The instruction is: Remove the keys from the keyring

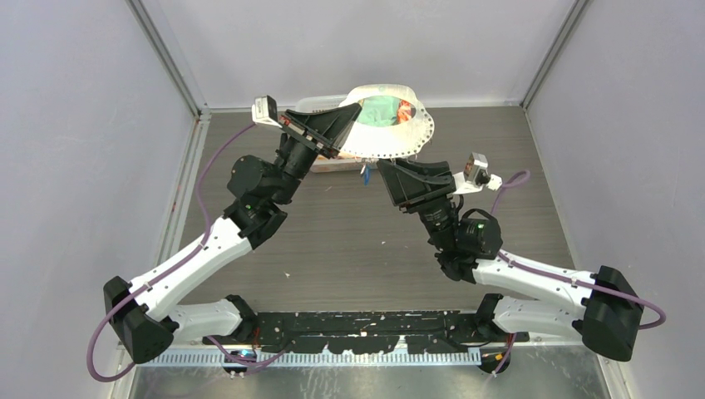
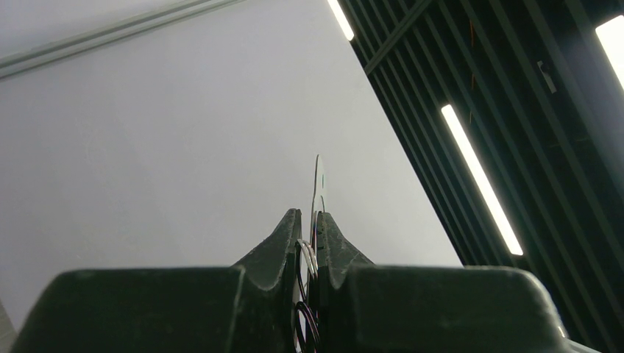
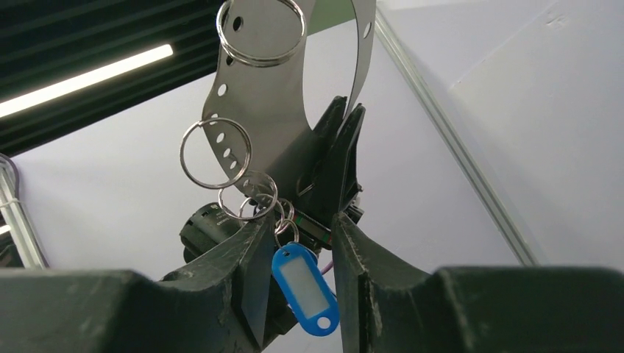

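The keyring (image 1: 399, 148), a thin grey plate with rim holes, hangs in the air at the back, with my left gripper (image 1: 349, 116) shut on its edge. In the left wrist view the plate's edge (image 2: 318, 184) and a silver loop (image 2: 307, 257) are pinched in the left gripper (image 2: 309, 217). The keys (image 3: 305, 290), a blue tag on small silver rings, dangle from the plate (image 3: 272, 110). My right gripper (image 3: 302, 220) stands open, one finger on each side of the tag without clamping it. From above, the tag (image 1: 364, 173) shows just off the right gripper (image 1: 382, 169).
A white basket (image 1: 320, 104) holding green and red cloth sits at the back of the wooden table, behind and under the plate. More silver loops (image 3: 215, 153) hang from the plate's rim holes. Grey walls close in both sides.
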Available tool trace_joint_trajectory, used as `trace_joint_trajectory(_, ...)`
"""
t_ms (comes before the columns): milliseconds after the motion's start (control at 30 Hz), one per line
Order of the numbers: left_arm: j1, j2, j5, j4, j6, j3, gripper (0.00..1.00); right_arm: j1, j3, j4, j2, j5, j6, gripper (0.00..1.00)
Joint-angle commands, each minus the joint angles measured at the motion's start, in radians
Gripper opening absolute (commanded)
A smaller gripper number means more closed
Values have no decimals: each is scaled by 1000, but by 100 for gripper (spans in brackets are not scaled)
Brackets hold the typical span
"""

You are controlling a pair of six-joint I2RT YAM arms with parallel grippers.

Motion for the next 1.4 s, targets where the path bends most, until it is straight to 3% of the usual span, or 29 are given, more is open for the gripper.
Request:
trace_joint_trajectory(0,7,-23,23,73,-15,7,0,-8,66,28,9,-44,30,39)
trace_joint_trajectory(1067,13,-6,50,73,-47,4,1,-35,128,-73,13,-191,65,31)
trace_joint_trajectory(1367,18,-6,44,71,-48,-6,1,-35,132,-111,4,-218,68,13)
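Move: The blue tag on the key hangs about 3 cm to the left of the right fingertips, some 1 cm back and 2 cm below them, seen through their half-open gap. The metal plate carrying the rings has its middle roughly 8 cm ahead, 1 cm to the right and 4 cm above; the left fingertips gripping it are about 9 cm ahead, 6 cm to the left and 4 cm higher. From the left hand the tag lies about 10 cm back, 3 cm to the right and 6 cm below. The right hand eases about 2 cm left and 1.5 cm back towards the hanging blue tag, also ending about 1 cm higher after a small dip on the way, while its upward-pointing fingers turn slightly counter-clockwise, under 10 degrees. It shuts the fingers from part open to a narrow gap about the tag, mostly near the end, just below the cluster of small rings, while the left hand keeps its grip and holds the plate nearly still. ##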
